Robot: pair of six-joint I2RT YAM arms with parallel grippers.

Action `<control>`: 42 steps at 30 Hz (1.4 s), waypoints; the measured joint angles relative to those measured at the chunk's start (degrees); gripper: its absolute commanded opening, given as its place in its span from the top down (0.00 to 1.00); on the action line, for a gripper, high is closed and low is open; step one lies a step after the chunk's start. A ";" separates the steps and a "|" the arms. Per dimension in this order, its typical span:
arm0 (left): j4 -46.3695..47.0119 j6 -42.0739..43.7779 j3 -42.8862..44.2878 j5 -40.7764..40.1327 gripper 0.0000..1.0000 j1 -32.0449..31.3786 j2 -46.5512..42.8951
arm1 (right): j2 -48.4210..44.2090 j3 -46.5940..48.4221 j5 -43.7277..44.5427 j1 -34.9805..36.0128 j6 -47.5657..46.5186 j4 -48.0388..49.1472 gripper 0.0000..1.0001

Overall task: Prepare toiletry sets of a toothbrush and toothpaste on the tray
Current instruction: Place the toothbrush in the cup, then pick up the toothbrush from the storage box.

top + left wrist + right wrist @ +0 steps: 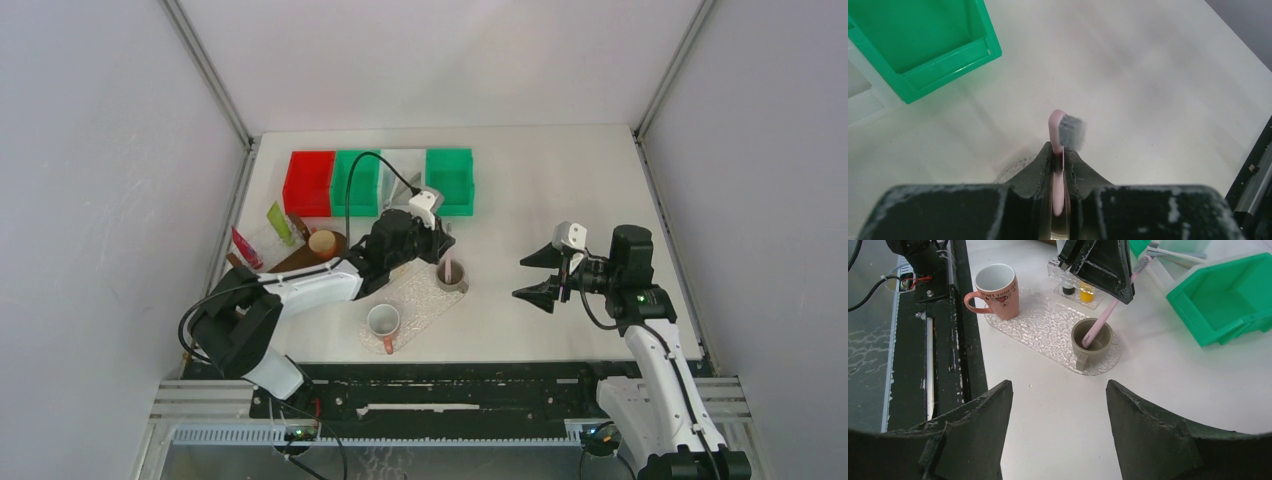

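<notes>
A pink toothbrush (1057, 130) with grey bristles stands tilted, its lower end inside a grey cup (1091, 340) on the clear textured tray (1038, 325). My left gripper (1059, 150) is shut on the toothbrush's upper handle, just below the head, above and behind the cup (452, 277). A pink mug (998, 290) stands at the tray's near end. Two small tubes, one green (279, 222) and one red (246, 247), lie at the table's left edge. My right gripper (1058, 390) is open and holds nothing; it hovers to the right of the tray (420, 295).
Red (309, 183), green (356, 182), white (402, 175) and green (449, 180) bins line the back. A brown board with a tan cup (325, 243) sits left of the tray. A clear holder with small bottles (1087, 291) stands behind the tray.
</notes>
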 measured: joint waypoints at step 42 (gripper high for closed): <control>-13.99 1.55 9.53 2.80 0.58 1.90 -1.49 | 0.00 0.00 -0.02 0.00 -0.02 -0.02 0.23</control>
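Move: The grey cup is almost under my left hand, about 3 cm back and some 10 cm down, with the toothbrush's handle end already in it and the brush still between my fingers. From this hand, the pink mug stands about 13 cm back and 16 cm left, the right-hand green box about 18 cm ahead, and the clear stand some 13 cm left, nearly level. From my right hand the cup lies about 10 cm ahead, 15 cm left and 16 cm down. I let go of the toothbrush with my left hand: hovering over the grey cup, I dip by about half a centimetre and ease the barely parted fingers a little wider. Then I lift about 4 cm from that low point, going slightly forward at the end, and spread the fingers to roughly two fifths open as I come away from the cup. ##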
